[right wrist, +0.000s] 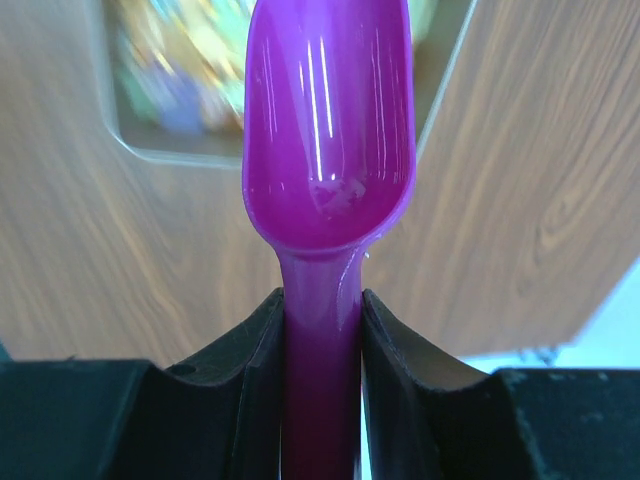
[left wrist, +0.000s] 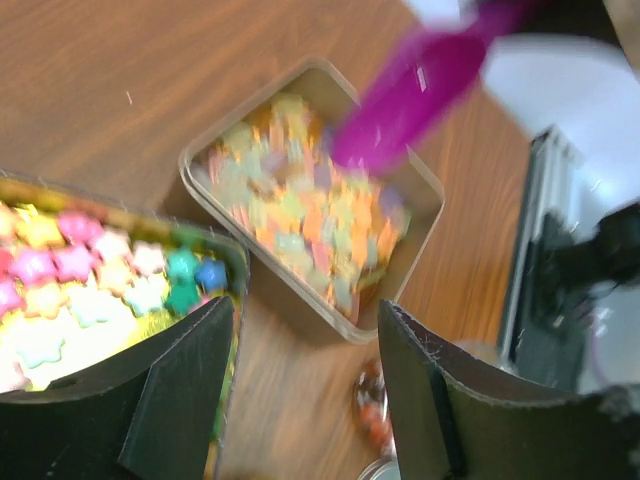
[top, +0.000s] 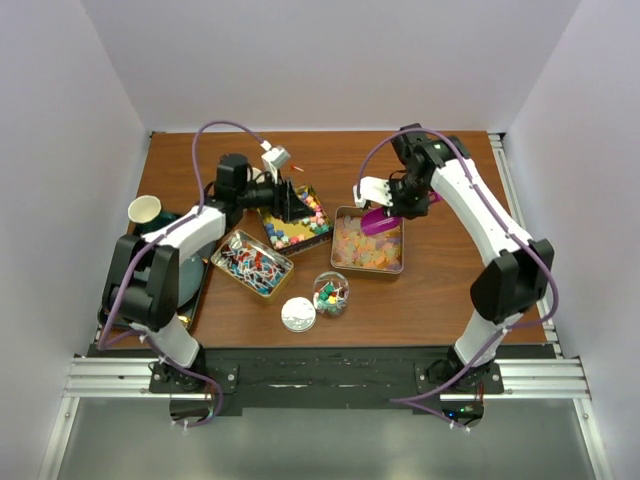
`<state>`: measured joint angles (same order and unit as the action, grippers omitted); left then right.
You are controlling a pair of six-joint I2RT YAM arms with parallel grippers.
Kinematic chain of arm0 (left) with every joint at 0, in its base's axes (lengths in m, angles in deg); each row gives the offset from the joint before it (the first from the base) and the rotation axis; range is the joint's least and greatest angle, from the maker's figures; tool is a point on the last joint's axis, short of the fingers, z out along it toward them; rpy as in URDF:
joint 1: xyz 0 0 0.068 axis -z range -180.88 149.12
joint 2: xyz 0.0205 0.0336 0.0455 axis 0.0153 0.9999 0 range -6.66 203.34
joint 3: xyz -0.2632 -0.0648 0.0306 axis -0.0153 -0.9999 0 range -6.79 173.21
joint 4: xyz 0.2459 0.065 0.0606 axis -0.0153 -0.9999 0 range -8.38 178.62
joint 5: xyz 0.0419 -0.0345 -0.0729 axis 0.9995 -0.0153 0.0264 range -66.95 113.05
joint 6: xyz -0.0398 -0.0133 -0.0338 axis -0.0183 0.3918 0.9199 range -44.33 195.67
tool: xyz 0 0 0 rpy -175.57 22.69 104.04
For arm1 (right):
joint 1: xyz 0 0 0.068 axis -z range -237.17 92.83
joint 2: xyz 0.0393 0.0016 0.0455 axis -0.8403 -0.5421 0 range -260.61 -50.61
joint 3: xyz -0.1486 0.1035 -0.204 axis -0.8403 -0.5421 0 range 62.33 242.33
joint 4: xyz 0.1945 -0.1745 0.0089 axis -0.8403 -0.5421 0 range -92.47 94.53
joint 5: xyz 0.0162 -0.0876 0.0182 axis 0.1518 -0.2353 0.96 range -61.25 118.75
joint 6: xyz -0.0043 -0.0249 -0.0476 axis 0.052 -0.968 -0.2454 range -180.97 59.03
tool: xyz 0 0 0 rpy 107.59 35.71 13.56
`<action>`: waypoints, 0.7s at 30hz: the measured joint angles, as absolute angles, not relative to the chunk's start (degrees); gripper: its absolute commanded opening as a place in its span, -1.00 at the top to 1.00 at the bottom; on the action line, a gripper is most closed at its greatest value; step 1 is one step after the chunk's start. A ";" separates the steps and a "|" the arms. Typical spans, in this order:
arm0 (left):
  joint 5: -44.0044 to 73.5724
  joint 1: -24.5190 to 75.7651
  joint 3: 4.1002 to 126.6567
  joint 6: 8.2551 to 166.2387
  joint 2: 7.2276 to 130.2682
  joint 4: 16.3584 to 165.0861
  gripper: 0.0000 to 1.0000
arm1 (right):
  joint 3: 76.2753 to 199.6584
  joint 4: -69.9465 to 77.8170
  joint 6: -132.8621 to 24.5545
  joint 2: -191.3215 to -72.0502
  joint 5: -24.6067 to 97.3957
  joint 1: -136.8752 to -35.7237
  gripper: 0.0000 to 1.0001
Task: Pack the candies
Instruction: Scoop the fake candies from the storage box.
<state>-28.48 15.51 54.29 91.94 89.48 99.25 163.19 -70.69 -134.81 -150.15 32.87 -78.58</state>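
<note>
Three open tins hold the candies: red, blue and white wrapped ones [top: 252, 262], bright multicoloured ones [top: 298, 222] [left wrist: 90, 290], and pale orange-pink pieces [top: 368, 245] [left wrist: 300, 215]. My right gripper [top: 388, 207] [right wrist: 322, 320] is shut on the handle of a purple scoop [top: 377, 221] [right wrist: 328, 130] [left wrist: 420, 90]. The scoop's bowl is empty and hangs over the pale tin's far half. My left gripper [top: 300, 205] [left wrist: 305, 390] is open with nothing between its fingers. It hovers over the multicoloured tin.
A small glass jar [top: 330, 293] [left wrist: 375, 405] holding some candies stands near the table's front, with its round lid [top: 298, 314] beside it. A paper cup [top: 145, 209] and a dark tray [top: 190, 275] sit at the left. Behind the scoop a blurred tin [right wrist: 170, 70] shows.
</note>
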 measured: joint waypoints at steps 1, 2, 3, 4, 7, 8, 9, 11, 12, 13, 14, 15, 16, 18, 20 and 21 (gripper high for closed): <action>-27.56 16.03 53.11 89.78 88.32 97.98 -0.29 | 164.04 -71.00 -135.73 -151.38 31.10 -78.58 1.00; -26.34 16.95 51.47 87.39 87.03 96.87 -0.29 | 165.03 -71.15 -136.84 -152.78 29.22 -78.60 1.00; -24.92 18.06 49.24 84.75 85.63 96.39 -0.29 | 165.81 -71.13 -138.03 -154.06 27.34 -78.60 1.00; -23.96 19.02 47.47 83.15 84.65 96.24 -0.28 | 166.32 -71.02 -139.10 -155.20 25.46 -78.65 1.00; -20.05 23.44 41.07 78.52 81.79 96.76 -0.26 | 166.49 -70.69 -142.33 -157.30 20.35 -78.95 1.00; -19.11 24.97 39.32 77.54 81.26 97.15 -0.25 | 166.49 -70.58 -143.38 -157.78 18.84 -79.11 1.00; -18.21 26.24 37.92 76.81 81.11 97.92 -0.25 | 166.49 -70.41 -144.39 -158.04 17.49 -79.35 1.00; -16.75 27.50 35.91 76.01 81.17 99.25 -0.23 | 166.47 -69.86 -146.16 -158.22 14.97 -79.76 1.00; -16.24 27.66 35.40 75.87 81.31 99.80 -0.22 | 166.45 -69.53 -146.83 -158.22 14.10 -79.98 1.00; -15.65 27.66 35.05 75.77 81.59 100.63 -0.21 | 166.45 -69.12 -147.55 -158.22 13.03 -80.13 1.00; -15.32 27.66 34.90 75.55 81.94 101.42 -0.21 | 166.43 -68.72 -148.21 -158.22 11.98 -80.35 1.00; -15.15 27.66 34.84 75.39 82.38 102.33 -0.21 | 166.10 -68.02 -148.87 -158.22 10.93 -80.57 1.00; -15.04 27.66 34.79 75.24 82.88 103.36 -0.20 | 165.75 -67.46 -149.50 -158.22 9.99 -80.85 1.00; -15.02 27.72 34.53 74.93 83.97 105.70 -0.18 | 164.33 -66.01 -150.61 -158.22 8.24 -81.31 1.00; -15.06 27.96 34.38 74.93 85.20 107.58 -0.17 | 162.38 -64.68 -151.58 -158.22 6.75 -81.95 1.00; -15.04 28.14 34.14 74.96 85.81 108.67 -0.16 | 161.42 -64.09 -151.97 -158.24 6.23 -82.34 1.00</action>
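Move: The popsicle-candy box is what both my hands work at: from my left hand its middle lies about 14 cm to the right and hardly 1 cm back, some 15 cm lower. The star-candy box sits under that hand, 3 cm ahead and 2 cm left; the glass jar is 14 cm back and 6 cm right. From my right hand, which already holds the purple scoop, the popsicle box is about 9 cm left, 2 cm back and 17 cm down. I drop my left hand about 10 cm and draw it back some 8 cm off the star-candy box, fingers still half open and tipping down a little, towards the near left corner of the popsicle box. Meanwhile my right hand keeps its grip on the scoop, goes forward and somewhat right, and rolls some 30 degrees so its fingers slant to the right, bringing the scoop's bowl towards the box's right side. ##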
